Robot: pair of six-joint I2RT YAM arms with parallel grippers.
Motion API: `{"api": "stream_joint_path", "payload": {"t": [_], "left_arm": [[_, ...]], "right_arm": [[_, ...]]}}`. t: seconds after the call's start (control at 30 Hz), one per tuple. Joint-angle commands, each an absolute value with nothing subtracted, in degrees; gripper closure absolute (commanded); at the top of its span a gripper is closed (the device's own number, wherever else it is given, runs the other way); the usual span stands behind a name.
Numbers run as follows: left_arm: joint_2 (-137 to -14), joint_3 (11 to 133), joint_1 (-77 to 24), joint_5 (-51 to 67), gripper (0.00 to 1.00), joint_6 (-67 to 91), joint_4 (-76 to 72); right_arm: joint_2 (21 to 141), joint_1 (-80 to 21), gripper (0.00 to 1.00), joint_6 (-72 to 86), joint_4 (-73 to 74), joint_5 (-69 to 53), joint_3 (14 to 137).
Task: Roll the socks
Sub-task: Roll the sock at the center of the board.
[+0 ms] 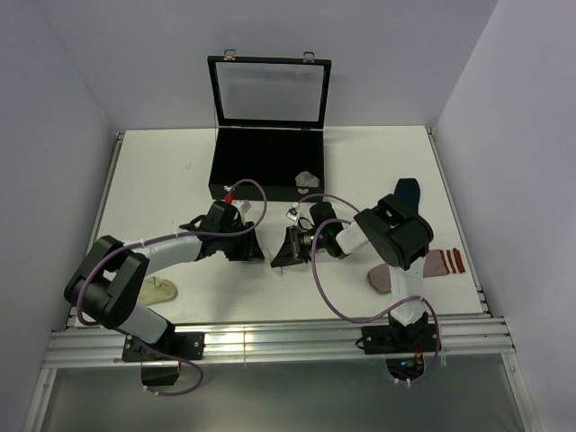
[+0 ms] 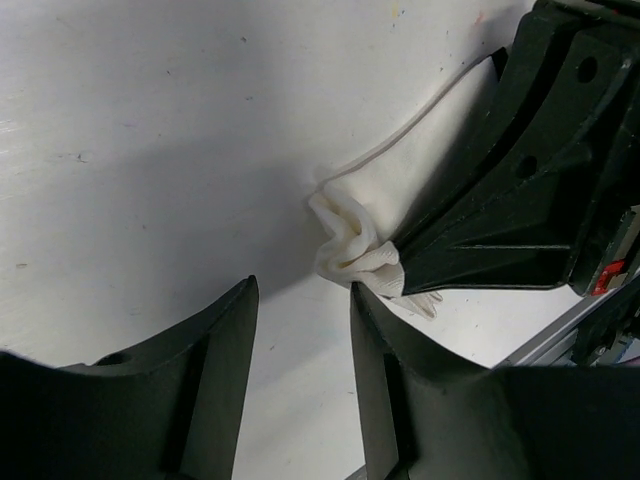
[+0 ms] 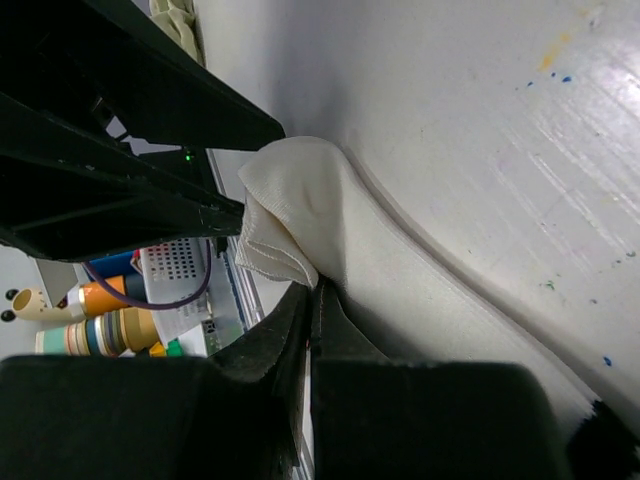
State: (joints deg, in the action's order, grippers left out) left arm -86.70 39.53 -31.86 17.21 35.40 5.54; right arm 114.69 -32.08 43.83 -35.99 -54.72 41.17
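Observation:
A white sock (image 2: 352, 240) lies on the table, its end bunched into folds. My right gripper (image 3: 312, 292) is shut on that folded end, the cloth pinched between its fingertips. In the left wrist view the same right gripper (image 2: 405, 262) comes in from the right onto the bunch. My left gripper (image 2: 302, 290) stands open just short of the bunch, nothing between its fingers, its right fingertip close to the fabric. From above, the left gripper (image 1: 256, 246) and the right gripper (image 1: 284, 256) meet nose to nose at mid-table, hiding most of the white sock.
A pinkish-grey sock with dark red cuff stripes (image 1: 436, 264) and a navy sock (image 1: 409, 191) lie by the right arm. A cream sock (image 1: 160, 291) lies at the near left. An open black case (image 1: 268, 166) stands at the back. The table's front rail (image 1: 270, 337) is near.

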Motion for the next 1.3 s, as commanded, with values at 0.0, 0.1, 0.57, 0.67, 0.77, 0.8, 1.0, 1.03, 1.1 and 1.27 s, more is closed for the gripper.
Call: {"api": "stream_joint_path", "payload": {"t": [0.0,0.1,0.57,0.67,0.77,0.8,1.0,1.03,1.1,1.27], "left_arm": [[-87.5,41.9,-32.3,19.9,0.53,33.4,5.3],[-88.4,42.5,-32.3,20.7,0.53,32.7,5.2],[-92.4,43.9,-32.8,22.9,0.54,33.2,1.7],[-92.9,43.9,-32.8,23.2,0.57,33.4,1.3],[-93.3,43.7,-32.8,23.5,0.61,33.7,1.1],[-93.4,43.8,-32.8,23.5,0.63,33.7,1.0],[-93.6,43.7,-32.8,23.3,0.98,33.8,0.8],[-93.6,43.6,-32.8,23.3,0.99,33.9,0.7],[-93.4,43.6,-32.7,23.1,1.00,34.1,0.8],[-93.4,43.9,-32.8,22.5,1.00,34.9,1.6]], "right_arm": [[115.2,-31.6,1.00,41.9,-34.1,-52.7,41.9],[115.5,-31.6,1.00,42.0,-34.4,-52.9,42.2],[115.2,-31.5,1.00,41.1,-32.8,-53.1,42.9],[115.1,-31.6,1.00,40.8,-32.2,-53.0,42.9],[114.9,-31.6,1.00,40.1,-31.0,-52.9,43.2],[114.8,-31.6,1.00,39.8,-30.7,-52.9,43.4],[112.2,-31.8,0.93,36.7,-25.6,-51.4,44.7],[110.7,-31.8,0.90,35.3,-24.4,-50.9,44.9],[108.7,-32.3,0.84,33.5,-20.4,-48.3,45.5],[100.4,-33.7,0.70,28.0,-12.8,-40.6,45.6]]}}
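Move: The bunched end of the white sock is about 3 cm to the left gripper's right, roughly level ahead and 1 cm lower. The right fingertips still pinch this end, with its middle about 1 cm to their left. From the left gripper, the black box is some 27 cm ahead and 2 cm to the right, the rolled grey sock in it 22 cm ahead and 12 cm right, and the green sock 8 cm back and 26 cm left. Bring the left gripper about 2 cm to the right, sinking slightly at the end, until its half-open fingers straddle the sock's bunched end beside the right fingertips, then shut them to pinch it. Keep the right gripper still and shut until the left has hold, then open it about a third and begin lifting it some 1 cm, drifting forward and to the right. ##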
